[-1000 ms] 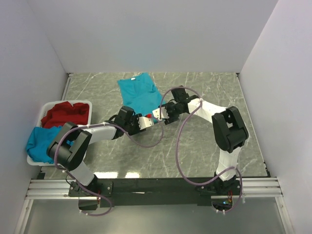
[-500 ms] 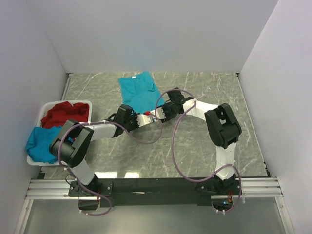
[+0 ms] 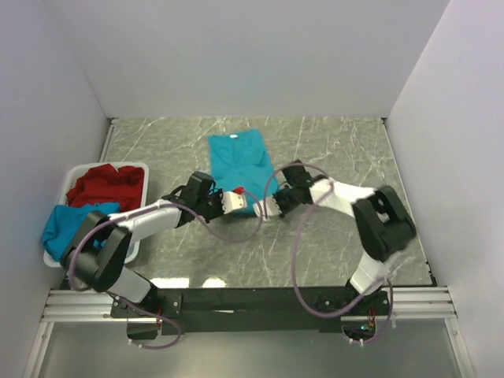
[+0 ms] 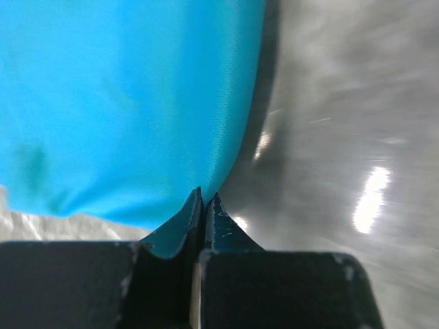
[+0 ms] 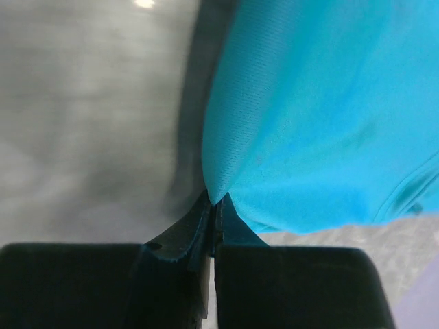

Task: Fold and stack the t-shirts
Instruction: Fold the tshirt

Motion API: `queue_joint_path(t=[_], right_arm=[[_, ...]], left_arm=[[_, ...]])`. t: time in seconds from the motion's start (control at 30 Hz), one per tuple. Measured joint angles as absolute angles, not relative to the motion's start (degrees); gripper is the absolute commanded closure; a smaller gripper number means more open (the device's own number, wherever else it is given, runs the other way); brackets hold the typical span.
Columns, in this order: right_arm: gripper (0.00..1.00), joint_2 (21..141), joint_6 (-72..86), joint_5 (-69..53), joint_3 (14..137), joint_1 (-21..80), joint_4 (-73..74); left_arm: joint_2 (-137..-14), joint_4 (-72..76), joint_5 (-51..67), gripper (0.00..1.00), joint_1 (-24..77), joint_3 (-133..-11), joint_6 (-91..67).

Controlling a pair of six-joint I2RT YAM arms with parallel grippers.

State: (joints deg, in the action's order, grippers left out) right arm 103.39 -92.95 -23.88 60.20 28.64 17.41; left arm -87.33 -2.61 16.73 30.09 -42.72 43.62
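Note:
A teal-blue t-shirt (image 3: 242, 165) lies lengthwise on the marble table, collar toward the far wall. My left gripper (image 3: 238, 201) is shut on its near left corner; in the left wrist view the teal cloth (image 4: 130, 103) runs up from the pinched fingertips (image 4: 206, 200). My right gripper (image 3: 265, 206) is shut on the near right corner, and in the right wrist view the cloth (image 5: 329, 116) rises from the closed tips (image 5: 215, 199). A red t-shirt (image 3: 106, 184) and another teal-blue one (image 3: 64, 227) lie in the basket.
The white plastic basket (image 3: 140, 167) stands at the table's left edge. White walls close the back and both sides. Bare marble (image 3: 339, 142) lies right of the shirt. Purple cables loop from both arms near the shirt's near edge.
Both grippers have closed on the shirt's near corners. The shirt has shifted right and toward the arms, now lying straighter. Both arms have drawn back toward the near edge.

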Motion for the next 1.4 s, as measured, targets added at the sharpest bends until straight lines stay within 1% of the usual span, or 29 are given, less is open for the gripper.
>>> queue_joint_path(t=[0.13,0.33,0.43,0.57,0.7,0.87,1.0,1.13,1.27,1.4], right_arm=[[1.0,88.6,-93.6,-26.1,49.1,28.8,24.1],[1.0,67.5,-92.8,-29.8,37.2,29.2,35.6],[1.0,61.9,-91.0,-31.7,34.9,29.6,40.8],[1.0,60.4,-86.2,-32.3,34.5,29.9,42.0],[1.0,63.9,-79.7,-30.2,38.0,29.6,41.1],[1.0,75.4,-73.0,-28.9,53.7,25.9,39.4],[1.0,86.6,-68.8,-27.7,67.3,22.9,36.4],[1.0,97.9,-64.1,-25.7,79.2,21.4,33.5],[1.0,107.8,-59.6,-22.9,87.9,21.1,30.7],[1.0,114.1,-55.9,-20.1,92.1,21.1,28.2]], left_arm=[[-80.3,-7.3,21.1,1.0,36.2,-41.3,41.5],[-75.5,-12.0,26.6,1.0,46.0,-38.5,36.6],[-74.7,-13.1,28.2,1.0,49.9,-37.2,34.6],[-74.3,-13.2,27.9,1.0,50.4,-37.0,34.1],[-75.9,-15.2,26.6,1.0,48.2,-39.9,36.3],[-80.7,-14.9,26.7,1.0,38.6,-47.3,39.4],[-87.4,-12.6,27.8,1.0,31.2,-54.6,40.9],[-97.5,-9.5,28.3,1.0,26.3,-62.9,41.2],[-106.2,-6.5,27.8,1.0,23.5,-68.8,40.5],[-111.4,-4.3,26.4,1.0,22.1,-72.3,38.9]])
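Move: The blue t-shirt lies folded into a strip running away from the robot, its near end already pinched at both corners. From the left hand the collar end is about 25 cm ahead and 5 cm right, the shirt's middle some 12 cm ahead and 8 cm right, and the laundry bin roughly 37 cm left, level. From the right hand the collar end is about 25 cm ahead and 14 cm left, the middle 12 cm ahead and 10 cm left. Collar and middle lie a couple of centimetres below either hand. The t-shirt's near end stays pinched in both shut grippers as they draw it back 16 to 19 cm, drifting right, then reverse and carry it up and forward about 30 cm over the shirt towards the collar. The right hand arcs higher, turning nearly 40 degrees clockwise overall; both are sinking at the finish. ##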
